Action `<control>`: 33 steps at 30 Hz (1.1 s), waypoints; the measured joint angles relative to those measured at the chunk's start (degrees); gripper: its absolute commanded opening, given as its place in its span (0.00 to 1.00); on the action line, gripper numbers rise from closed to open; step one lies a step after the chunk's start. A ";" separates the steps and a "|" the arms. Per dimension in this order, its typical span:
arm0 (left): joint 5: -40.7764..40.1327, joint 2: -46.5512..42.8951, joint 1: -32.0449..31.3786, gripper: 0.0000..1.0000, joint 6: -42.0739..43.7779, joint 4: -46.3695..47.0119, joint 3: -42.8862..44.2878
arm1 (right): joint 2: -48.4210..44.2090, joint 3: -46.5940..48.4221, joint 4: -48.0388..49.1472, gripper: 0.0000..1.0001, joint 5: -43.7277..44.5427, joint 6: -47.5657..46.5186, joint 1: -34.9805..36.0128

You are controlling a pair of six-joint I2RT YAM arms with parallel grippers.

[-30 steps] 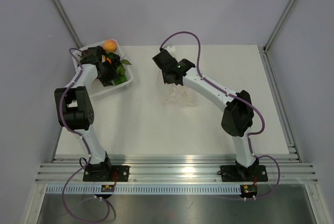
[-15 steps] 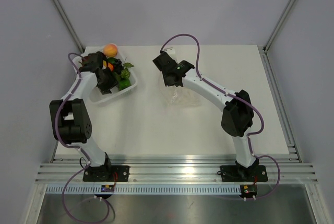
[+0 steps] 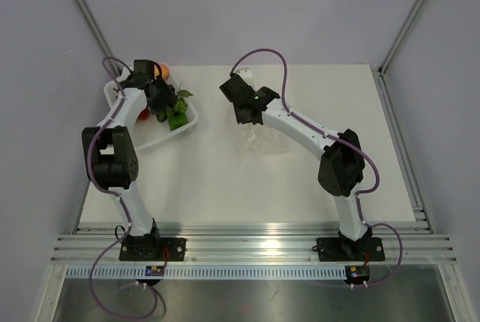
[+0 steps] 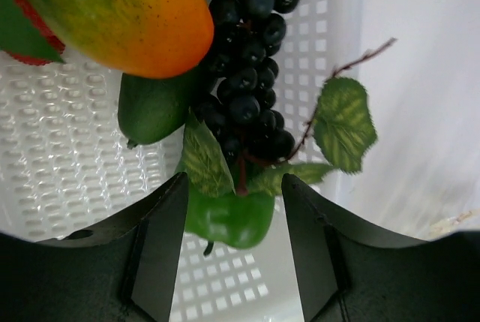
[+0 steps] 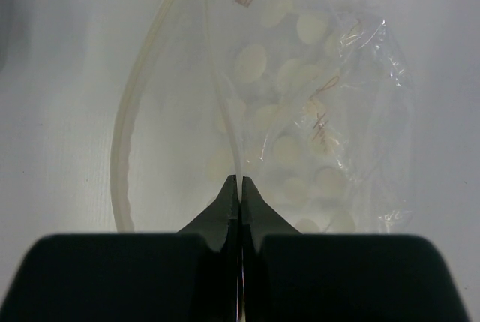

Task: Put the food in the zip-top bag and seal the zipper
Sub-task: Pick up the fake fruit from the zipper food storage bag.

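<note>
The food lies in a white perforated tray (image 3: pixel 162 139) at the back left: an orange-green fruit (image 4: pixel 127 14), dark purple grapes (image 4: pixel 247 74) with leaves, a green pepper (image 4: pixel 225 221) and a red piece (image 3: pixel 142 115). My left gripper (image 3: pixel 161 100) hangs over this heap, open. In its wrist view the left gripper (image 4: pixel 232 213) has the green pepper between its fingers, without a visible grip. The zip-top bag (image 3: pixel 262 140) lies crinkled mid-table. My right gripper (image 5: pixel 238 187) is shut on one lip of the zipper (image 5: pixel 223 104), and the other lip (image 5: pixel 124 134) bows away, leaving the mouth open.
The tray's right wall (image 4: pixel 330 7) rises close beside the grapes. A grape leaf (image 4: pixel 343 123) hangs over that wall. Bare white table (image 3: pixel 225 187) lies between the tray and the bag. Grey enclosure walls stand at the back and sides.
My left gripper has moved toward the back of the tray, over the grapes and pepper, and its jaws have widened a little. The right gripper and the bag have stayed put.
</note>
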 measured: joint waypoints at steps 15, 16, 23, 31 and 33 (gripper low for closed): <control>-0.42 5.18 -0.07 0.00 -2.29 2.45 -0.52 | 0.00 0.00 -0.09 0.00 0.00 0.20 0.00; -0.46 4.63 -0.07 0.00 -2.03 2.43 -0.52 | -0.02 0.00 -0.09 0.00 -0.02 0.26 -0.02; -0.44 -1.33 -0.07 0.00 -0.79 1.57 -0.52 | -0.33 0.00 -0.20 0.00 -0.02 0.66 0.00; 0.81 -7.76 -0.07 0.00 0.98 -2.36 -0.52 | -1.22 -0.85 -0.28 0.00 -0.02 1.14 0.00; 1.05 -9.86 -0.07 0.00 1.40 -4.00 -0.52 | -1.38 -0.94 -0.33 0.00 -0.02 1.42 0.00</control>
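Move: The black grapes' leafy stem end lies almost under the left hand, about 1 cm ahead and 5 cm below. The bunch stretches ahead from it, its middle some 6 cm ahead and 2 cm left. About 6 cm down, the green pepper sits 2 cm back and 1 cm right, the avocado 1 cm ahead and 4 cm left, the mango 4 cm ahead and 8 cm left. From the right hand the stem end is roughly 19 cm left, 3 cm ahead and 7 cm lower. The left fingers pinch the grapes' leafy stem end between their tips: the hand sinks nearly 5 cm between the leaves, closes there from about half open, then lifts the bunch by the stem. It rises some 11 cm from the low point, drawing back 3 to 4 cm late in the climb as the fingers tilt a little more forward. The right hand stays put with its fingers shut on the bag. ##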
